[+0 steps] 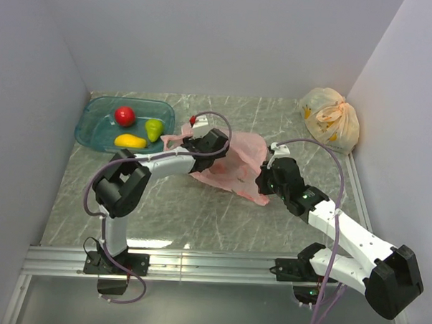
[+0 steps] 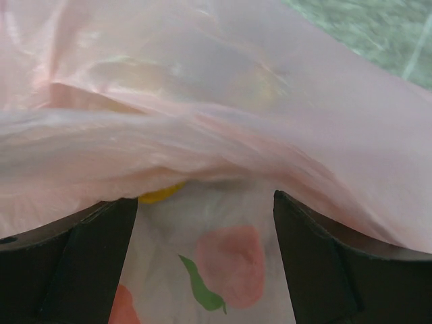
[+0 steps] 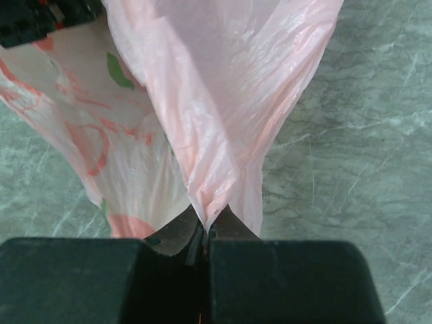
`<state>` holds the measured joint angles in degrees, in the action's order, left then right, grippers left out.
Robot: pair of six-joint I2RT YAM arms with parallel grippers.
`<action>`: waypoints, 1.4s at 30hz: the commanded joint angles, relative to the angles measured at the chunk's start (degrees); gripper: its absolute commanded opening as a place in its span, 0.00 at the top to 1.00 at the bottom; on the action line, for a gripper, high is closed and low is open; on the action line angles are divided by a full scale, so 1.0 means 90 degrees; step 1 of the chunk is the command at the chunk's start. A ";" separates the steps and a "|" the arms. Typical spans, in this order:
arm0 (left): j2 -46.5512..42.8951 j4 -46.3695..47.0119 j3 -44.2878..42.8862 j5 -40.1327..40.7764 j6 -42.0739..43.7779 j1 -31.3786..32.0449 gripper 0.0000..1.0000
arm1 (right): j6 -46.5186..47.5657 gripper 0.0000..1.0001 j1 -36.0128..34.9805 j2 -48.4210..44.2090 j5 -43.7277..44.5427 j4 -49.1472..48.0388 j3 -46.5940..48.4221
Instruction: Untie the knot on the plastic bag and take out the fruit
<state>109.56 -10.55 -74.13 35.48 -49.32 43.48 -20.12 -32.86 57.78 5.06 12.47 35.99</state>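
Observation:
The pink plastic bag [image 1: 237, 163] lies crumpled mid-table. My left gripper [image 1: 213, 144] is open with its tips in the bag's mouth. In the left wrist view the pink film [image 2: 216, 135] drapes over my open fingers [image 2: 101, 250], and a bit of yellow fruit [image 2: 160, 194] peeks out under the fold ahead. My right gripper [image 1: 265, 180] is shut on the bag's near right edge; its wrist view shows the plastic [image 3: 223, 121] pinched between the closed tips [image 3: 206, 226]. A red apple [image 1: 125, 116], a green pear [image 1: 154, 128] and a yellow oblong fruit [image 1: 130, 141] lie in the blue tray [image 1: 103, 114].
The blue tray stands at the back left. A pale yellow bag with orange print [image 1: 331, 119] sits in the back right corner. White walls enclose the table on three sides. A metal rail [image 1: 211, 266] runs along the near edge.

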 commanded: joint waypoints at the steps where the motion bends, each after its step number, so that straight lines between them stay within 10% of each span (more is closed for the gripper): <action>1: 0.0151 0.0020 -0.0172 0.0265 -0.0096 -0.0154 0.12 | -0.0030 1.00 -0.0040 -0.0102 -0.0005 -0.0214 -0.0044; 31: 0.1108 0.0614 -0.0543 0.1038 0.0635 -0.0662 0.14 | -0.0128 1.00 -0.0050 -0.0170 -0.0201 -0.0252 -0.0229; 38: 0.1147 0.1649 -0.0299 0.1135 0.1134 -0.0691 0.24 | -0.0215 1.00 -0.0079 -0.0228 -0.0347 -0.0292 -0.0327; 42: 0.1108 0.1855 -0.0192 0.1019 0.1212 -0.0711 0.54 | -0.0216 1.00 -0.0108 -0.0248 -0.0328 -0.0233 -0.0298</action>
<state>119.83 1.52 -76.79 43.03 -40.29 37.93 -21.65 -33.26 57.30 2.07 10.68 33.34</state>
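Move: Inside the pink bag, the orange fruit lies about 7 cm ahead of the left hand, some 4 cm to its left and 5 cm lower. The pear in the bin is about 20 cm to the left of this hand and 8 cm ahead; the mango beside it is 25 cm left and 4 cm ahead, both 5 cm lower. From the right hand, the orange fruit is roughly 13 cm ahead, 14 cm left and 9 cm down. Reaching deeper into the bag under its rim, the left hand first slides about 4 cm left, then pushes some 6 cm forward and dips towards the orange fruit, rising slightly at the end as its open fingers begin closing to about half. Its left side rolls up roughly 10 degrees. The right hand keeps its pinch on the bag's corner, easing a little back and down. ##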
